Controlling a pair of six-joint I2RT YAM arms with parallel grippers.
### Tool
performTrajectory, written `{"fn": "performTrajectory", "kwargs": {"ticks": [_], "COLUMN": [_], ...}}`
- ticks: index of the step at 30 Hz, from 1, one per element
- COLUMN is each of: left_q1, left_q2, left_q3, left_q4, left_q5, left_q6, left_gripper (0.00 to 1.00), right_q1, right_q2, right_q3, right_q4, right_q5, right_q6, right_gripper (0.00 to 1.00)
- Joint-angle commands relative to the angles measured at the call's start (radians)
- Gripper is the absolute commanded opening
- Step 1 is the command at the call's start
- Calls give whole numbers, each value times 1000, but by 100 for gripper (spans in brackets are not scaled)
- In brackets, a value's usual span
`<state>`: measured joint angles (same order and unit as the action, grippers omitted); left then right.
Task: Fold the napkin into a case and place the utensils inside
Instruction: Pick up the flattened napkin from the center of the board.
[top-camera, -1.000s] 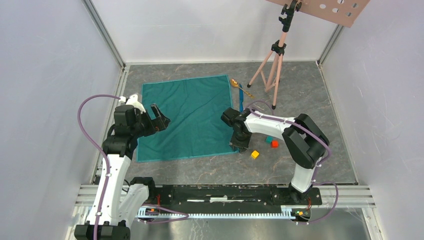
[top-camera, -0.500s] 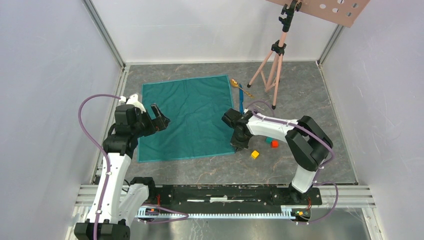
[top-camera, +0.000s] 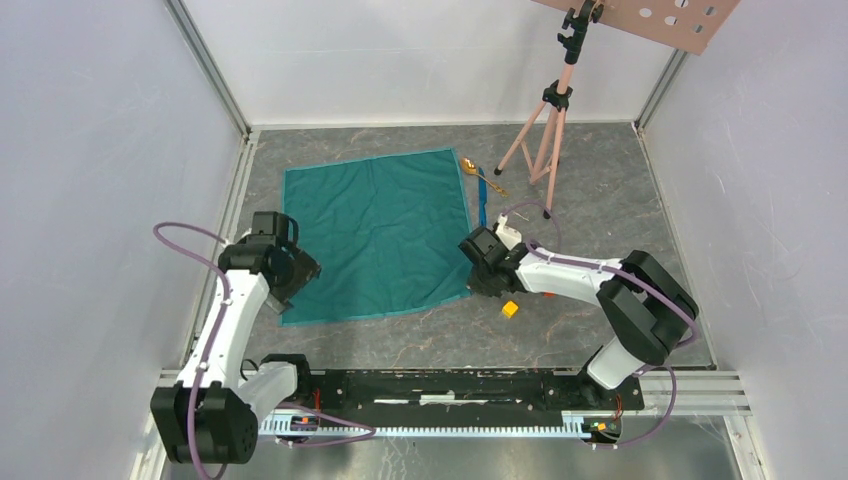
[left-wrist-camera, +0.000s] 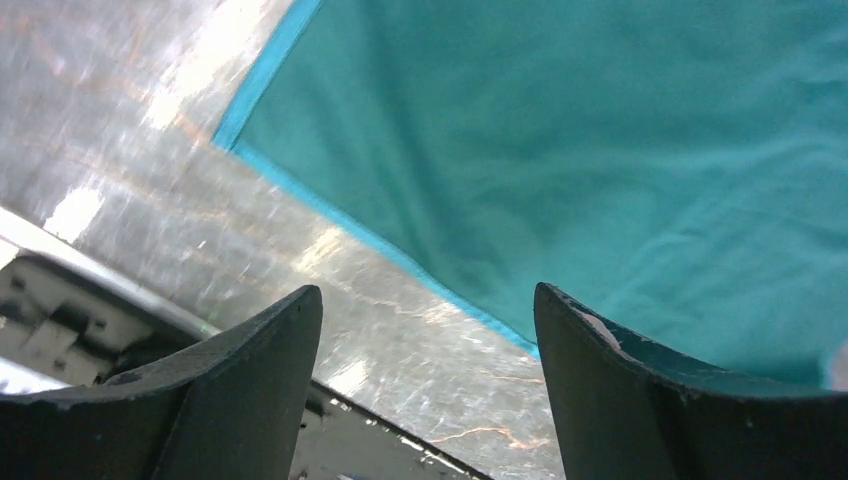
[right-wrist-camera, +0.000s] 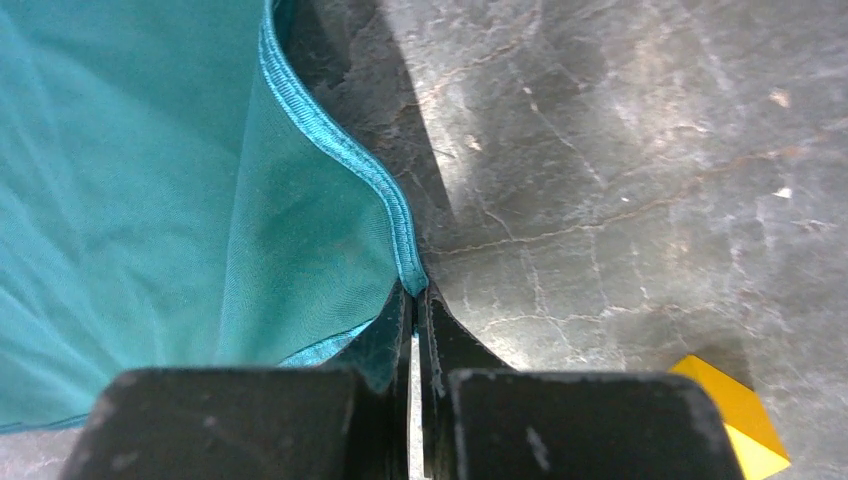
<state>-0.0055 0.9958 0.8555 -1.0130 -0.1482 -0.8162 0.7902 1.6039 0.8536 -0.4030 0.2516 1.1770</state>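
Observation:
The teal-green napkin lies spread flat on the grey table. My right gripper is at its near right corner, shut on the hem, which rises into the closed jaws of the right gripper. My left gripper is low over the near left corner. In the left wrist view the left gripper stands open with nothing between its fingers, bare table and the napkin's blue hem beneath them. The gold spoon and blue knife lie just beyond the napkin's far right edge.
A yellow cube sits right beside my right gripper, also showing as a yellow cube in the right wrist view. A pink tripod stands at the far right under a brown board. White walls enclose the table.
My right gripper has closed on the napkin's near right corner. My left arm has come down and toward the near left corner, its jaws narrowing slightly.

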Motion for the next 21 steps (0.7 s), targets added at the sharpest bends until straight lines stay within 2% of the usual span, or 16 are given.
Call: {"fn": "performTrajectory", "kwargs": {"ticks": [1, 4, 9, 11, 14, 17, 21], "left_q1": [39, 61, 113, 130, 163, 179, 187], "left_q2": [67, 115, 58, 55, 131, 180, 165], "left_q3": [-73, -102, -161, -176, -176, -181, -230], "left_q4": [-101, -110, -56, 11, 52, 54, 103], "left_q5": [-108, -200, -274, -266, -248, -237, -258], "left_q6": [-266, -312, -289, -258, -213, -198, -221], "left_gripper": [81, 79, 80, 74, 62, 58, 55], "right_q1": [0, 0, 0, -2, -4, -10, -19], "right_q2": [-34, -49, -59, -75, -98, -106, -110], "right_q3": [-45, -93, -123, -140, -171, -177, -183], "right_q4": [128, 218, 246, 261, 280, 284, 295], "right_q5": [-33, -99, -139, -146, -143, -146, -155], "right_q6": [-43, -50, -53, -54, -50, -54, -56], "right_gripper": [0, 0, 0, 0, 0, 0, 0]}}
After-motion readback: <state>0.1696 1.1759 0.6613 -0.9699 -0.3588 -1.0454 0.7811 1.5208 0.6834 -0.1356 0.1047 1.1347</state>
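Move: The napkin's near-left corner, which the left hand goes for, lies about 11 cm below that hand, some 7 cm to its left and 4 cm back. The right hand already has the near-right corner between its shut fingers, just off the board; from there the near-left corner is roughly 34 cm left and 7 cm back, the yellow block about 7 cm right and 4 cm back, and the blue knife some 20 cm ahead and 2 cm right. The right fingers keep their pinch on the near-right corner and draw it about 2 cm left and 1 cm back at the same low height, the hand rolling some 10 degrees. The left hand sinks about 8 cm, swinging left and back towards the near-left corner, turning roughly 25 degrees counter-clockwise and tipping to point more steeply down as its fingers close to about half open; it stops short of the cloth. ##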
